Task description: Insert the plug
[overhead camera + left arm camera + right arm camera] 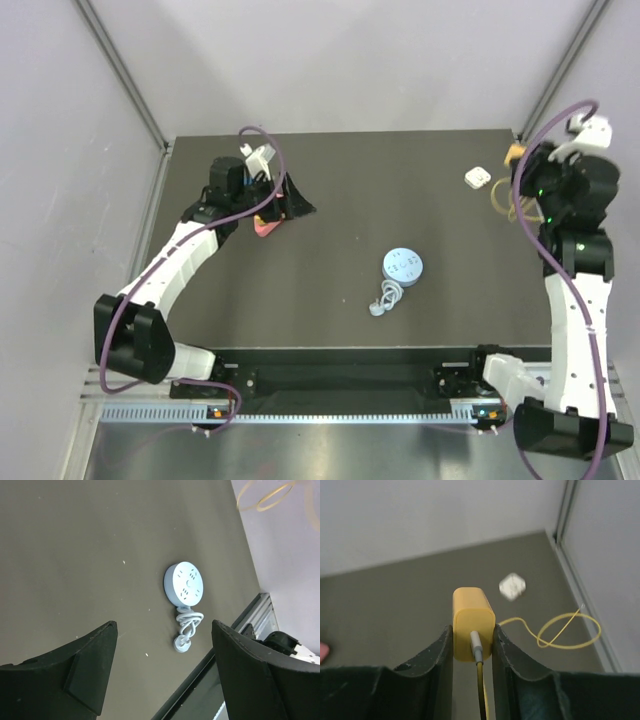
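The plug is a small yellow block with a thin yellow wire running from its rear and looping in the air above the dark table. My right gripper is shut on it, one finger on each side, and holds it above the table near the far right corner. My left gripper hangs open over the far left of the table with nothing between its fingers.
A light-blue round disc with socket holes lies right of centre, its bundled grey cord beside it. A small white square block lies near the plug. A pink object lies under the left gripper. Walls enclose the table.
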`<state>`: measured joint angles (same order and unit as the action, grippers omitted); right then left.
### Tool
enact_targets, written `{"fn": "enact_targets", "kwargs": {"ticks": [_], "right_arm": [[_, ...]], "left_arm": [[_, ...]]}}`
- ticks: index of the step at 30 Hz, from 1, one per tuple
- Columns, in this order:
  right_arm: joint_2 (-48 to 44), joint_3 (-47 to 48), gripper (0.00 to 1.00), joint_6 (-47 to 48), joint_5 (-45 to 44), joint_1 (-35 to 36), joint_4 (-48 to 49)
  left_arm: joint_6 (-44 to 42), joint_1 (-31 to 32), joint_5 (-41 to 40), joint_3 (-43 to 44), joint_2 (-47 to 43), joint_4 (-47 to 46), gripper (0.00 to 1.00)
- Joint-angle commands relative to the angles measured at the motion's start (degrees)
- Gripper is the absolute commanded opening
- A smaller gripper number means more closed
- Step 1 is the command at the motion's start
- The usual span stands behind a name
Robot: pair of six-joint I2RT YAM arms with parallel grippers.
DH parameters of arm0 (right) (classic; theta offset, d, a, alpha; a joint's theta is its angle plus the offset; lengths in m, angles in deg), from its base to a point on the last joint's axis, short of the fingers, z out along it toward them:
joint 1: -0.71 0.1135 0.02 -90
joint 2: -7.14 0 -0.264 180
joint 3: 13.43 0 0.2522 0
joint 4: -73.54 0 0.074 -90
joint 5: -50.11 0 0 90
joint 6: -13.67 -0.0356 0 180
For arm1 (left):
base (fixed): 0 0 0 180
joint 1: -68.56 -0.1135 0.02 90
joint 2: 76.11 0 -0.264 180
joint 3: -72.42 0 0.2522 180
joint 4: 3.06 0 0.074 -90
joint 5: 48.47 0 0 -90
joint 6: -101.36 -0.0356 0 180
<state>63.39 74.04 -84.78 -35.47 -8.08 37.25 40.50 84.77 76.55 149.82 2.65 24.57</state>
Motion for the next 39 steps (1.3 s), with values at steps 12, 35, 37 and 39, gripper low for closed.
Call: {"fn": "enact_targets", "kwargs": {"ticks": [12,35,37,39], "right_arm": [[3.95,-22.12,0.0,-2.27,-2.85,17.48,-14.83],[24.52,-11.84,0.0,11.79,4.45,26.64,-16.77],[25.75,-11.57,0.0,12.57,4.28,26.64,-16.5],[26.71,-11.57,0.0,12.93,4.27,26.64,-15.98]], "left_arm": [[9.17,14.38,3.38,-9.84,5.26,-13.34,0.75],[-0.4,2.78,-1.36,-3.26,-0.01,3.71,0.76],[-1.11,2.78,-2.06,-3.17,-0.27,4.67,0.76],[-1.72,2.69,-2.59,-3.34,-0.36,5.11,0.77]]}}
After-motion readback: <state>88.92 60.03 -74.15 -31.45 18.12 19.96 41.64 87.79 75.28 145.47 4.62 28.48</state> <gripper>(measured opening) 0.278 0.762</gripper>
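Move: I hold the yellow plug in my right hand, and the round white socket it goes to lies about 17 cm to the left, 4 cm back and some 37 cm below. Its coiled cord is about 3 cm left of the socket and 7 cm nearer my base. The small white box is about 18 cm ahead of my right hand, 3 cm right and some 38 cm below. From my left hand the socket is roughly 18 cm right, 5 cm back and 21 cm down. I plunge my right hand about 30 cm and sweep it some 15 cm left onto the round socket, keeping my grip on the yellow plug while I tip the fingers down about 55 degrees and turn them counter-clockwise; it drifts back, then eases forward over the socket. My open left hand swings back, right and down, then mostly returns, ending about 5 cm lower. ##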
